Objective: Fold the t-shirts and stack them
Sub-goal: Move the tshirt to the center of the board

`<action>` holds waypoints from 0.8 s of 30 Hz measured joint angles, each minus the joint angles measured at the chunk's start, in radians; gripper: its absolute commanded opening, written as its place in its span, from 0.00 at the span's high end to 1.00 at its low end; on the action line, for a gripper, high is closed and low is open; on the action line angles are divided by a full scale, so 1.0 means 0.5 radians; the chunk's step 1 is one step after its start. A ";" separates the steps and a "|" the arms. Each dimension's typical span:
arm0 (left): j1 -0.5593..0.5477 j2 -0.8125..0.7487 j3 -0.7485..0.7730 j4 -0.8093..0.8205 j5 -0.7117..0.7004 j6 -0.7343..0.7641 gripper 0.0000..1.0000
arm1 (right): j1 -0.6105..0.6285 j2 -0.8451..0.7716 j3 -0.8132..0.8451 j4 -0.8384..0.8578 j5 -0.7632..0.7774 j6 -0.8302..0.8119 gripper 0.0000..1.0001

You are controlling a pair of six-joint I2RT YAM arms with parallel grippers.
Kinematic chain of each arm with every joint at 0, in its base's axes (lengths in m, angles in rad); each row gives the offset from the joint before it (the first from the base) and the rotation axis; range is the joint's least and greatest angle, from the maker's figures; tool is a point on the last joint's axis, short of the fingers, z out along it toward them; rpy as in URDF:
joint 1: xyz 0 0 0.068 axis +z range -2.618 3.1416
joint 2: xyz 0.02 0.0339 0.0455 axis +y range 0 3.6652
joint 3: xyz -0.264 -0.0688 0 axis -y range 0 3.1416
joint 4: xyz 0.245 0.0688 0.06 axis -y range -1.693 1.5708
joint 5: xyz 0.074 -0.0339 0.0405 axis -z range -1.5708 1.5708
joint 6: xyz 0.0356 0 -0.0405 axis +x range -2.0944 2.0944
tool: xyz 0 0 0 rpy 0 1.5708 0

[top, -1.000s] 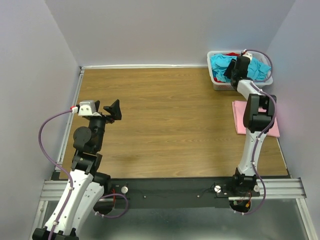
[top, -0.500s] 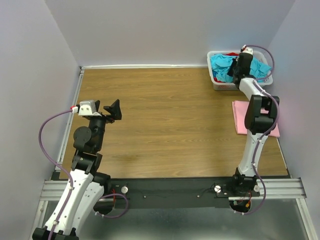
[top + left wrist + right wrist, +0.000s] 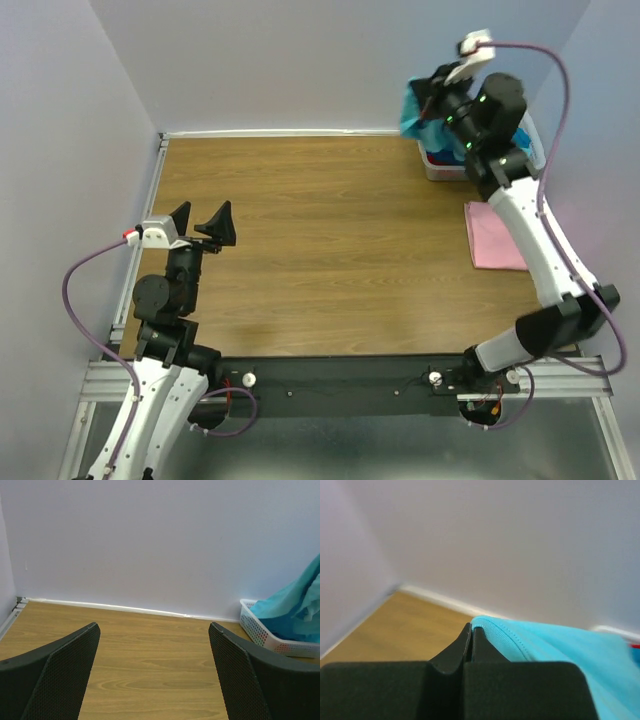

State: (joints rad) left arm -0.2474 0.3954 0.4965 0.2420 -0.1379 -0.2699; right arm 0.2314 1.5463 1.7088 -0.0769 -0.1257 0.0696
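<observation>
My right gripper is raised above the white basket at the back right and is shut on the hem of a turquoise t-shirt. In the right wrist view the jaws pinch the stitched edge of that shirt. A pale pink t-shirt lies folded flat on the table's right side. My left gripper hovers open over the left of the table, with nothing between its fingers. From the left wrist the lifted turquoise shirt hangs above the basket.
The wooden table is walled on the left, back and right. Something red shows inside the basket under the turquoise cloth. A metal rail runs along the left edge.
My right gripper shut on the turquoise t-shirt in the basket and rose up and leftward with it. The left arm shifted slightly left, still open.
</observation>
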 measured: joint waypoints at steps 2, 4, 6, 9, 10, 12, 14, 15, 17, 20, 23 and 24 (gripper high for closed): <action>-0.008 -0.013 0.000 -0.003 0.000 0.000 0.03 | 0.293 -0.144 -0.128 -0.010 0.003 0.031 0.99; -0.009 -0.014 0.000 -0.010 0.001 0.000 0.03 | 0.598 -0.227 -0.246 -0.046 0.026 0.076 0.84; -0.013 -0.012 0.000 -0.017 0.001 0.000 0.03 | 0.922 -0.230 -0.336 -0.065 0.085 0.146 0.40; -0.019 -0.010 0.000 -0.033 0.000 0.000 0.03 | 1.194 -0.098 -0.362 -0.096 0.105 0.271 0.26; -0.021 -0.006 0.000 -0.040 0.000 -0.001 0.03 | 1.244 -0.039 -0.362 -0.107 0.104 0.312 0.25; -0.021 0.009 0.000 -0.053 0.000 -0.001 0.03 | 1.289 0.043 -0.384 -0.132 0.106 0.380 0.24; -0.021 0.024 0.000 -0.064 -0.001 -0.001 0.03 | 1.288 0.061 -0.455 -0.164 0.153 0.425 0.23; -0.021 0.037 0.000 -0.078 -0.002 -0.006 0.03 | 1.287 0.048 -0.520 -0.182 0.205 0.443 0.23; -0.021 0.053 0.000 -0.100 -0.002 -0.015 0.03 | 1.279 -0.023 -0.682 -0.210 0.356 0.464 0.23; -0.021 0.099 0.002 -0.152 -0.003 -0.070 0.03 | 1.246 -0.148 -0.921 -0.234 0.490 0.473 0.23; -0.021 0.175 0.011 -0.243 -0.003 -0.149 0.03 | 1.205 -0.252 -1.121 -0.275 0.562 0.487 0.24; -0.021 0.221 0.021 -0.286 -0.005 -0.191 0.03 | 1.185 -0.281 -1.186 -0.284 0.578 0.494 0.24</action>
State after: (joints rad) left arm -0.2577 0.5060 0.5068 0.0990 -0.1402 -0.3653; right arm 0.8238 1.4059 1.1160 -0.2188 0.1631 0.3164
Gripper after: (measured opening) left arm 0.973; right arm 0.765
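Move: My right hand holds the light-blue t-shirt by its hem. The board's centre lies about 9 cm back, 21 cm left and 45 cm below that hand. The basket stands 15 cm ahead, 21 cm right and 38 cm lower; the folded pink t-shirt is 8 cm back, 30 cm right and 44 cm down. From my empty left hand the board's centre is some 13 cm ahead, 29 cm right and 34 cm below. I fling the t-shirt out over the board: my right hand sweeps fast to the left, about 26 cm, and back 17 cm, opening mid-swing to let the cloth go. Then it sinks, wide open, to some 25 cm below its start while coming back right about 10 cm, fingers tipping down towards the cloth. My open left hand starts dipping, about 6 cm. ##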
